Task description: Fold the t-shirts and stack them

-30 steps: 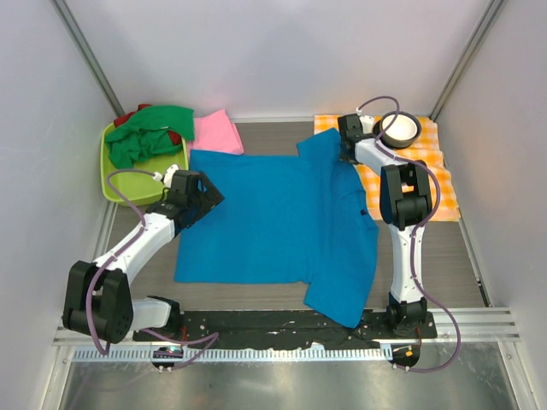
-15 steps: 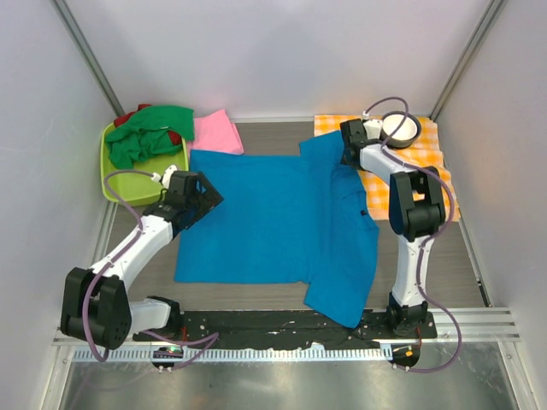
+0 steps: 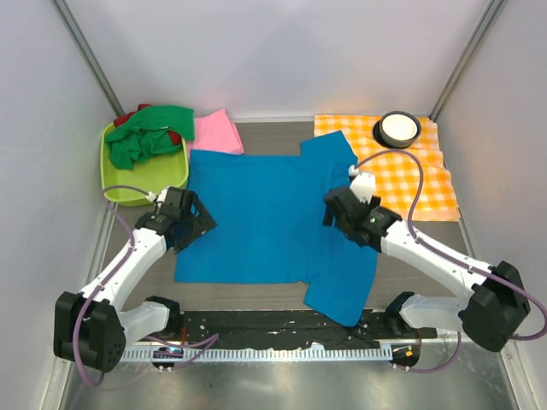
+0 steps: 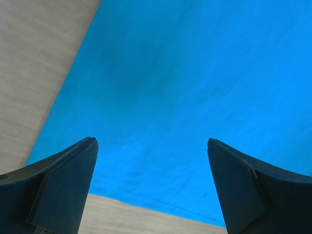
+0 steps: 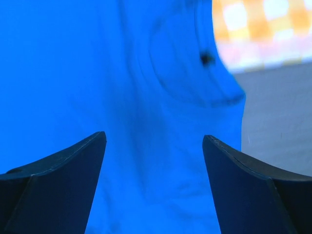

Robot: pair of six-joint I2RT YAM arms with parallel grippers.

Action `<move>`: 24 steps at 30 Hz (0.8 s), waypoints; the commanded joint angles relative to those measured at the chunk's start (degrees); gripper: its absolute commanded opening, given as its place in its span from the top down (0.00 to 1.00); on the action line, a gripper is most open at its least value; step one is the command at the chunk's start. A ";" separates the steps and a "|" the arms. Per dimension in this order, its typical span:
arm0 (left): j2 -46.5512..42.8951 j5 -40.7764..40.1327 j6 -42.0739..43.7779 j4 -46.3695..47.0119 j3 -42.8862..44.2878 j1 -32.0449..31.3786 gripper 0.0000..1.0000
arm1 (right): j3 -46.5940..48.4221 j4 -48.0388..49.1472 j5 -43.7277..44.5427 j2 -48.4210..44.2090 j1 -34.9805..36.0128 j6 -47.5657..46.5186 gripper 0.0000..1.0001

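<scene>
The bright blue t-shirt [image 3: 269,218] lies spread flat mid-table, with one sleeve at the far right and the other at the near right. My left gripper [image 3: 202,222] hovers open over its left hem edge [image 4: 185,87], nothing between the fingers. Over the collar area [image 5: 190,73] on the shirt's right side my right gripper [image 3: 332,208] stands open and empty. A folded pink t-shirt [image 3: 218,132] lies at the back. The green t-shirt [image 3: 152,135] is bunched in a bin, with a bit of the red t-shirt [image 3: 128,116] behind it.
A lime green bin [image 3: 115,184] stands at the back left. An orange-and-white checked cloth [image 3: 414,175] lies at the back right, with a black-rimmed white bowl [image 3: 398,128] on it. Bare wood table [image 4: 44,58] shows left of the shirt.
The right gripper opened and let go of the far sleeve, then drew back toward me to the collar area. The left gripper shifted slightly nearer along the hem.
</scene>
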 commanded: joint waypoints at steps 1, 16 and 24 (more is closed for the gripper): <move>-1.69 -0.81 -1.08 -7.87 -2.13 0.15 0.00 | -10.21 -4.55 -5.98 -7.53 6.05 11.64 0.14; -6.35 -4.94 -12.60 -14.75 -10.13 0.15 0.01 | -14.79 -9.65 -4.58 -20.72 19.16 17.98 0.16; -7.14 -6.79 -16.30 -15.63 -13.12 0.15 0.04 | -15.23 -10.36 -5.19 -24.68 19.24 16.84 0.18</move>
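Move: The left hand is open over the blue shirt; its near-left corner lies about 12 cm back, 6 cm to the left and 9 cm below, the green bin 24 cm ahead and 16 cm left. From the right hand the shirt's near sleeve lies some 20 cm back, 6 cm left and 15 cm below, its inner corner about 15 cm back and 12 cm left, the yellow checked shirt 17 cm ahead and 9 cm right. Both open hands draw back over the spread blue shirt: the left goes some 10 cm back and 7 cm down, edging left to its near-left corner, its fingers tipping nearly 20 degrees steeper and turning counter-clockwise. The right pulls about 12 cm back towards the near sleeve, dipping quickly then rising partway and drifting left, while its left side rolls up and it turns counter-clockwise, touching nothing. ##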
